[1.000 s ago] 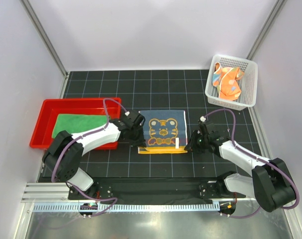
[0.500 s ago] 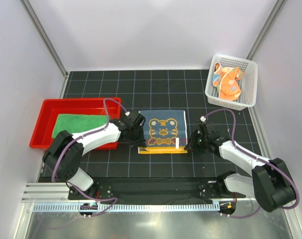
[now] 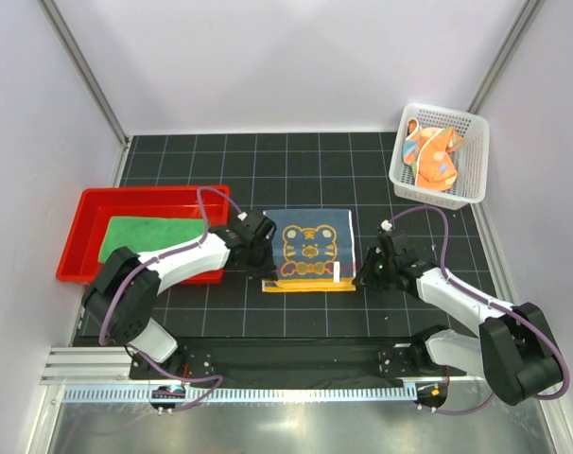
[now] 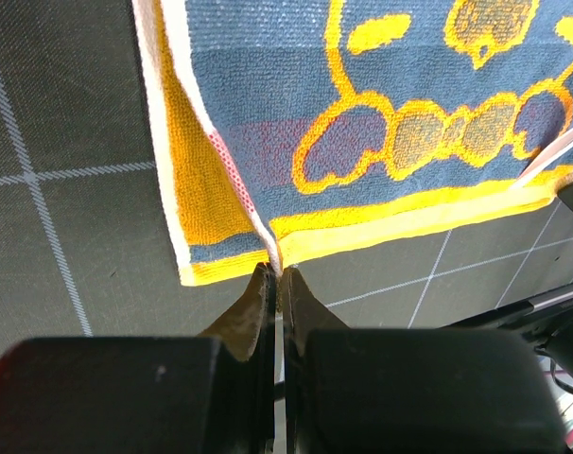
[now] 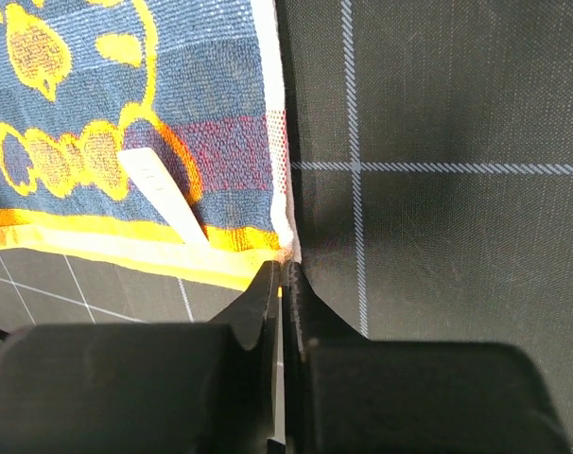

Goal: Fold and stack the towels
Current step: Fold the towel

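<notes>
The dark blue tiger towel [image 3: 312, 248] lies flat at mid-table, its yellow-orange edge toward me. My left gripper [image 3: 264, 269] is shut on its near left corner [image 4: 275, 263]. My right gripper [image 3: 360, 276] is shut on its near right corner [image 5: 286, 255]. Both corners sit low at the mat. A white label [image 5: 168, 199] lies on the towel near the right corner. The green towel [image 3: 149, 232] lies folded in the red tray [image 3: 78, 236]. The orange dotted towel [image 3: 430, 156] is crumpled in the white mesh basket [image 3: 400, 175].
The tray stands at the left edge and the basket at the back right corner. The black gridded mat [image 3: 296, 161] lies behind the blue towel. Grey walls close in the sides and the back.
The right wrist has shifted very slightly toward the towel's corner. The towel and the left arm have stayed put.
</notes>
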Action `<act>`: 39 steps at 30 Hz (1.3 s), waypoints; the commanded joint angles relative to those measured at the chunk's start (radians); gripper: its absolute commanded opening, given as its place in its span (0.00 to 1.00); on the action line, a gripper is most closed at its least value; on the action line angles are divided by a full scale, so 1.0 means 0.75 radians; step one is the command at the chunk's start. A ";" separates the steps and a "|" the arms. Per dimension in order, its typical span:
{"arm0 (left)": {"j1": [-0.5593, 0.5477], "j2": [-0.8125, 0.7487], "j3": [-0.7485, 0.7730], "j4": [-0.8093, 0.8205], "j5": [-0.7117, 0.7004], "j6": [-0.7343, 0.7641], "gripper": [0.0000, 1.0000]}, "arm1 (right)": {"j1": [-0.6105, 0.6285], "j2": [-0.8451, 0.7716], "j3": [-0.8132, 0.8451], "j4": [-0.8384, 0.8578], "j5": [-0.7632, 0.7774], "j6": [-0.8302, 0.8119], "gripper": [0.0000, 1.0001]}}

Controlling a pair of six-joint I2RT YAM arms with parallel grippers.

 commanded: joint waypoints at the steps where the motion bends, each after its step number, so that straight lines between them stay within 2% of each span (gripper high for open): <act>1: -0.007 0.016 0.058 0.013 0.004 0.026 0.00 | 0.004 -0.020 0.055 0.008 0.026 0.009 0.01; 4: -0.007 0.036 0.121 -0.054 -0.039 0.056 0.00 | 0.004 -0.006 0.104 -0.014 0.026 -0.007 0.01; 10: -0.005 0.012 0.303 -0.320 -0.189 0.142 0.00 | 0.004 0.008 0.268 -0.145 0.000 -0.067 0.01; 14: -0.005 -0.074 0.210 -0.326 -0.156 0.144 0.00 | 0.002 -0.030 0.223 -0.170 -0.057 -0.069 0.01; 17: -0.007 -0.117 0.044 -0.216 -0.095 0.116 0.00 | 0.008 -0.033 0.105 -0.080 -0.156 -0.018 0.01; 23: -0.011 -0.070 -0.091 -0.058 0.003 0.077 0.00 | 0.012 -0.041 0.015 -0.031 -0.101 0.017 0.01; 28: -0.011 -0.058 -0.092 -0.062 -0.009 0.081 0.00 | 0.012 -0.039 0.037 -0.027 -0.111 0.013 0.01; 33: -0.011 -0.074 0.072 -0.218 -0.035 0.105 0.00 | 0.012 -0.059 0.207 -0.131 -0.119 -0.005 0.01; 36: -0.025 -0.158 0.148 -0.318 -0.052 0.107 0.00 | 0.016 -0.120 0.258 -0.231 -0.158 -0.003 0.01; 39: -0.040 -0.254 0.056 -0.318 -0.054 0.083 0.00 | 0.047 -0.198 0.185 -0.237 -0.156 0.042 0.01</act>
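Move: I hold the towel's top layer by both front corners. The middle of the towel lies about 7 cm ahead of my left hand and 8 cm to its right, some 3 cm lower; from my right hand it is 7 cm ahead, 10 cm left and about 1 cm lower. The white tag is some 2 cm ahead and 5 cm left of my right hand. The red bin's middle is about 28 cm left and 10 cm ahead of my left hand. Keeping both corners pinched, I flick the top layer up and forward over the towel, some 3 cm out and 4 to 5 cm up. Then I swing both hands back and down, my left going lowest and drifting left. After a short pause I raise both again, about 6 cm, easing slightly forward and left. ##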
